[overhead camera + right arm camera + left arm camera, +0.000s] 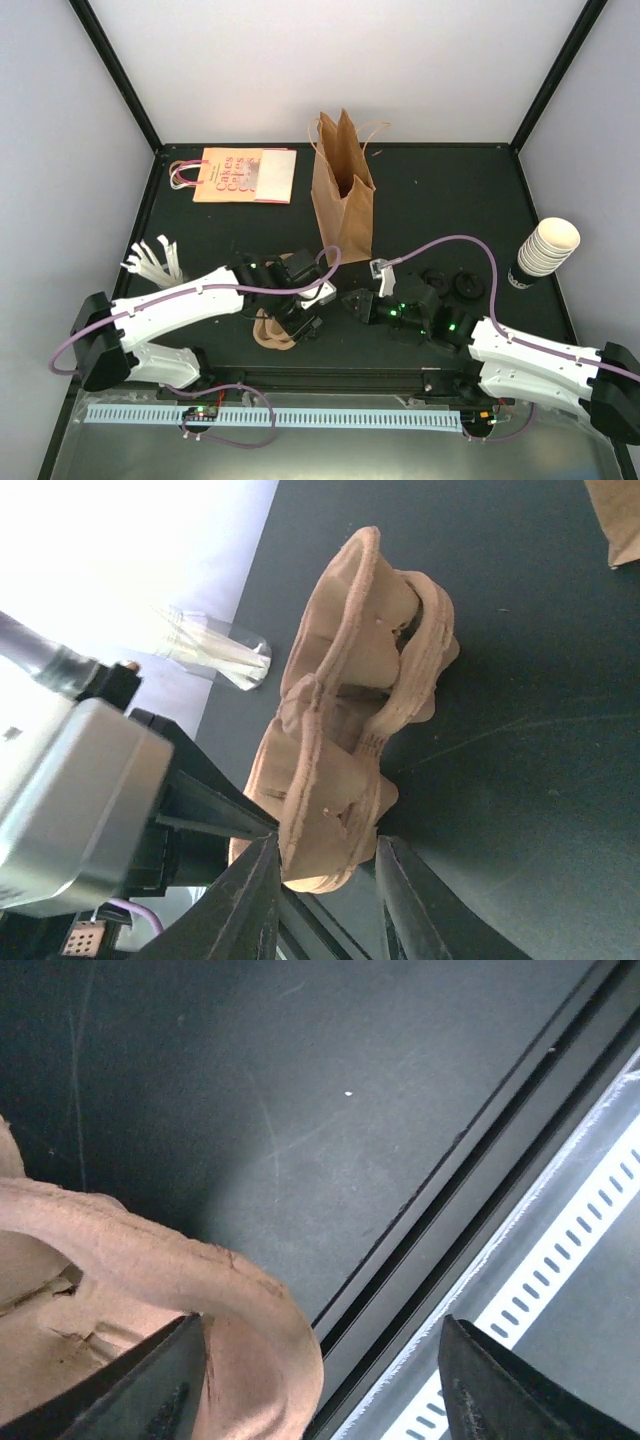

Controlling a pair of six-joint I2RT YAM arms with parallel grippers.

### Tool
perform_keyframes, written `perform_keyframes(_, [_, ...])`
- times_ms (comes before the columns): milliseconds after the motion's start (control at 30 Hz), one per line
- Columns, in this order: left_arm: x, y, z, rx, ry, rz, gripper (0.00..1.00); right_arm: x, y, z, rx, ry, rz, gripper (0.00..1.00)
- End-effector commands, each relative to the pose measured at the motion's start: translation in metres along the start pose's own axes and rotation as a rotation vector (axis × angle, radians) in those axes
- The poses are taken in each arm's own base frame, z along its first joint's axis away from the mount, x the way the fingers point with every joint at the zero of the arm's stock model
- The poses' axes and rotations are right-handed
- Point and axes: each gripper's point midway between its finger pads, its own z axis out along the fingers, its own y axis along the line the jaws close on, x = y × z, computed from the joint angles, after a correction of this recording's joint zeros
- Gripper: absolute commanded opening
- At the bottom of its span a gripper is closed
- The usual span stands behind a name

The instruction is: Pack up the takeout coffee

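The takeout coffee is out of view. A brown paper bag (pixel 344 195) stands open at the middle back. A stack of brown pulp cup trays (pixel 268 336) lies near the front edge. My left gripper (pixel 300 324) hangs over the stack's right end. Its jaws are wide open, and one tray rim (pixel 200 1280) curves past the left finger (pixel 150 1390). My right gripper (pixel 350 303) points left at the trays (pixel 350 730). Its jaws stand narrowly apart and the stack's end shows just beyond the fingertips (pixel 250 890). I see no grip on it.
A nested stack of lidless cream cups (pixel 545 248) leans at the right edge. Black lids (pixel 455 285) lie right of centre. An orange printed bag (pixel 242 175) lies flat at the back left. A clear cup of white sticks (pixel 155 262) stands at the left. A metal rail (pixel 560 1250) runs along the front.
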Motion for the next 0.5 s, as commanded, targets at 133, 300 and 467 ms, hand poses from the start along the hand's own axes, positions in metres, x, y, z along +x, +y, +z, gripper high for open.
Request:
perform_keyframes(133, [0.004,0.012,0.001,-0.098,0.093,-0.009,0.42,-0.003,-0.008,-0.002,0.027,-0.027,-0.006,0.30])
perform_keyframes(300, [-0.013,0.008,-0.016,-0.111,0.047,-0.042,0.32,-0.003,-0.007,-0.002,0.024,-0.023,-0.007,0.30])
perform_keyframes(467, [-0.035,-0.002,-0.031,-0.064,0.005,-0.134,0.27,-0.001,-0.006,-0.001,0.017,-0.008,-0.016,0.30])
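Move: The cup carrier's middle lies about 6 cm ahead of the left hand, 6 cm to its left and some 4 cm below; the hand is over the carrier's back right part. The brown paper bag stands roughly 22 cm ahead and 7 cm to the right, the pair of black lids about 11 cm ahead, 32 cm to the right and 9 cm lower. From the right hand the carrier's middle is some 15 cm to the left, level with it in reach and 7 cm below. Down first by about 1.5 cm, the left hand draws its wide-open fingers in around the carrier's right rim near the back end, tilting a few degrees. Still closing slightly, it then turns back up about 4 cm, drifting some 1.5 cm forward and to the right, and the nearly shut fingertips come up out of the carrier. ##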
